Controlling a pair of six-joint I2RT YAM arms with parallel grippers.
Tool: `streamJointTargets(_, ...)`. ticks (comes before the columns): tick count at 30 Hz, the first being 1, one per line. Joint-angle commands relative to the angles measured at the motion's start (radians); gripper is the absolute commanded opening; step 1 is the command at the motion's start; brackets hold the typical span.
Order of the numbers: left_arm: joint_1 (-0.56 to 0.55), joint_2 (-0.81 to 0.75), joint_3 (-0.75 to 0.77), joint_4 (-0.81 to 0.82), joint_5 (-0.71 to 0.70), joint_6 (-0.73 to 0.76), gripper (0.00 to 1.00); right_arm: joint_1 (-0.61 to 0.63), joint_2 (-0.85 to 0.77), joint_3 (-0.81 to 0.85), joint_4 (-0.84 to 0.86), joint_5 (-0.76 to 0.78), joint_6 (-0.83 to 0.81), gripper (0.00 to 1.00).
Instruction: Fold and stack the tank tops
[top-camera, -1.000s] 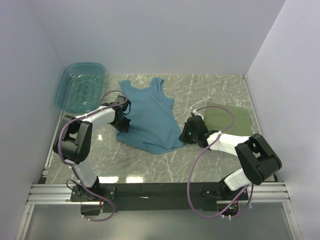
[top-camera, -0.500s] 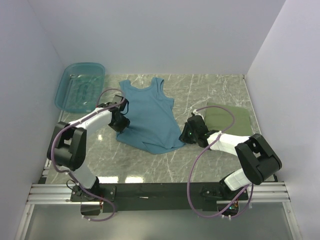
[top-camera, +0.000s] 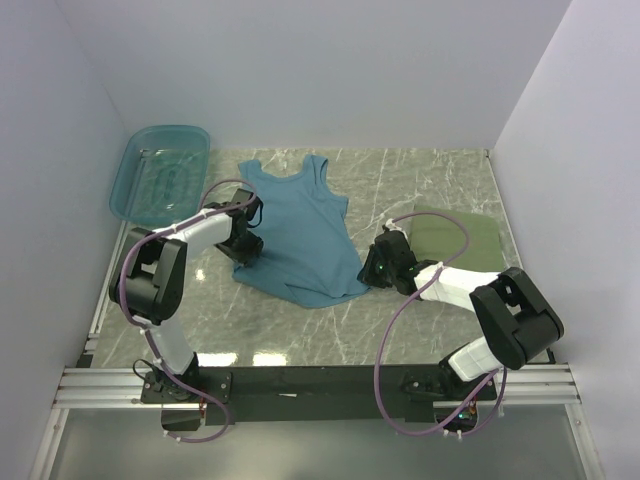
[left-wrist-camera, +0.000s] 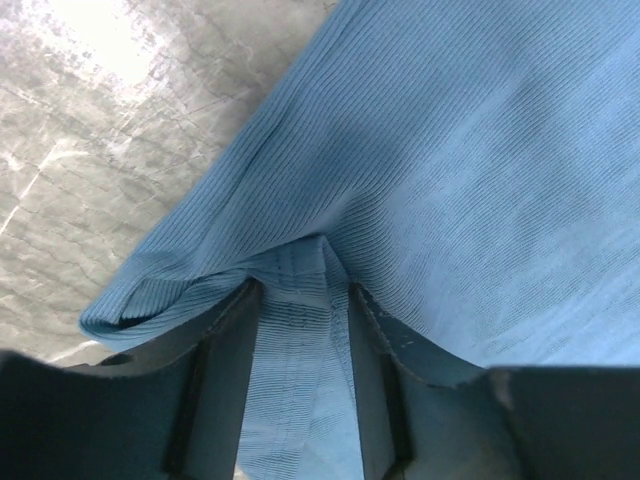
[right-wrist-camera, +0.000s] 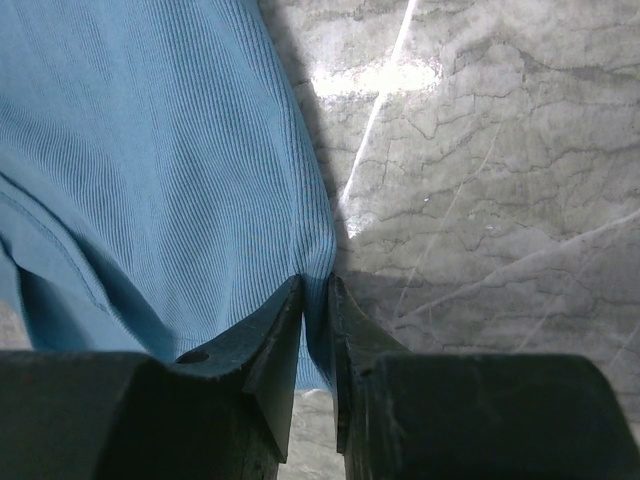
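Observation:
The plain teal-blue tank top (top-camera: 300, 235) lies flat on the marble table, straps toward the back. My left gripper (top-camera: 245, 250) is at its left side edge, near the bottom hem. In the left wrist view (left-wrist-camera: 300, 285) its jaws hold a puckered fold of the ribbed cloth (left-wrist-camera: 480, 150) between them. My right gripper (top-camera: 372, 272) is at the shirt's lower right corner. In the right wrist view (right-wrist-camera: 317, 285) its jaws are nearly closed, pinching the cloth's edge (right-wrist-camera: 150, 150). The olive green tank top (top-camera: 458, 240) lies folded at the right. The striped one is out of view.
A translucent teal plastic basin (top-camera: 160, 172) stands at the back left, leaning on the left wall. White walls enclose the table on three sides. Bare marble (right-wrist-camera: 480, 150) shows right of the right gripper.
The left arm's elbow swung out to the left and came back. Its gripper stayed at the shirt's left edge. The right arm and the shirt have barely moved.

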Motion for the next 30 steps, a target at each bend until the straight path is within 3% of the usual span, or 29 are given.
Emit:
streamJointTargets(1, -0.002, 0.012, 0.019, -0.008, -0.012, -0.010, 0.42, -0.003, 0.022, -0.022, -0.036, -0.008, -0.012, 0.24)
streamJointTargets(11, -0.002, -0.042, 0.013, -0.032, -0.035, 0.025, 0.09, -0.006, 0.019, -0.028, -0.039, -0.008, -0.013, 0.23)
streamJointTargets(15, -0.002, -0.108, 0.004, -0.043, -0.035, 0.060, 0.07, -0.007, 0.020, -0.031, -0.036, -0.008, -0.012, 0.22)
streamJointTargets(17, -0.002, -0.151, -0.013, -0.040, -0.024, 0.074, 0.01, -0.009, 0.025, -0.026, -0.037, -0.009, -0.012, 0.22)
streamJointTargets(23, -0.003, -0.243, -0.079, -0.026, 0.008, 0.099, 0.00, -0.007, 0.028, -0.025, -0.037, -0.011, -0.012, 0.21)
streamJointTargets(30, -0.008, -0.474, -0.294, 0.046, 0.093, 0.125, 0.01, -0.009, 0.023, -0.032, -0.042, -0.008, -0.009, 0.21)
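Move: The bit of blue tank top I'm after, a ribbed ridge on its left side, sits right between my left fingers. The blue top's lower left corner is about 4 cm back and 3 cm to the left; the empty teal bin stands some 17 cm ahead and 19 cm left. From my right hand, still pinching the top's right corner, that ridge is about 6 cm ahead and 24 cm left. Heights barely differ. I close my half-open left fingers on the ridge of blue cloth while staying low at the table, then lift the pinch nearly 5 cm and draw it back some 5 cm towards my base, tilting the hand by roughly 10 degrees. My right hand stays put and keeps its hold on the top's right corner. ##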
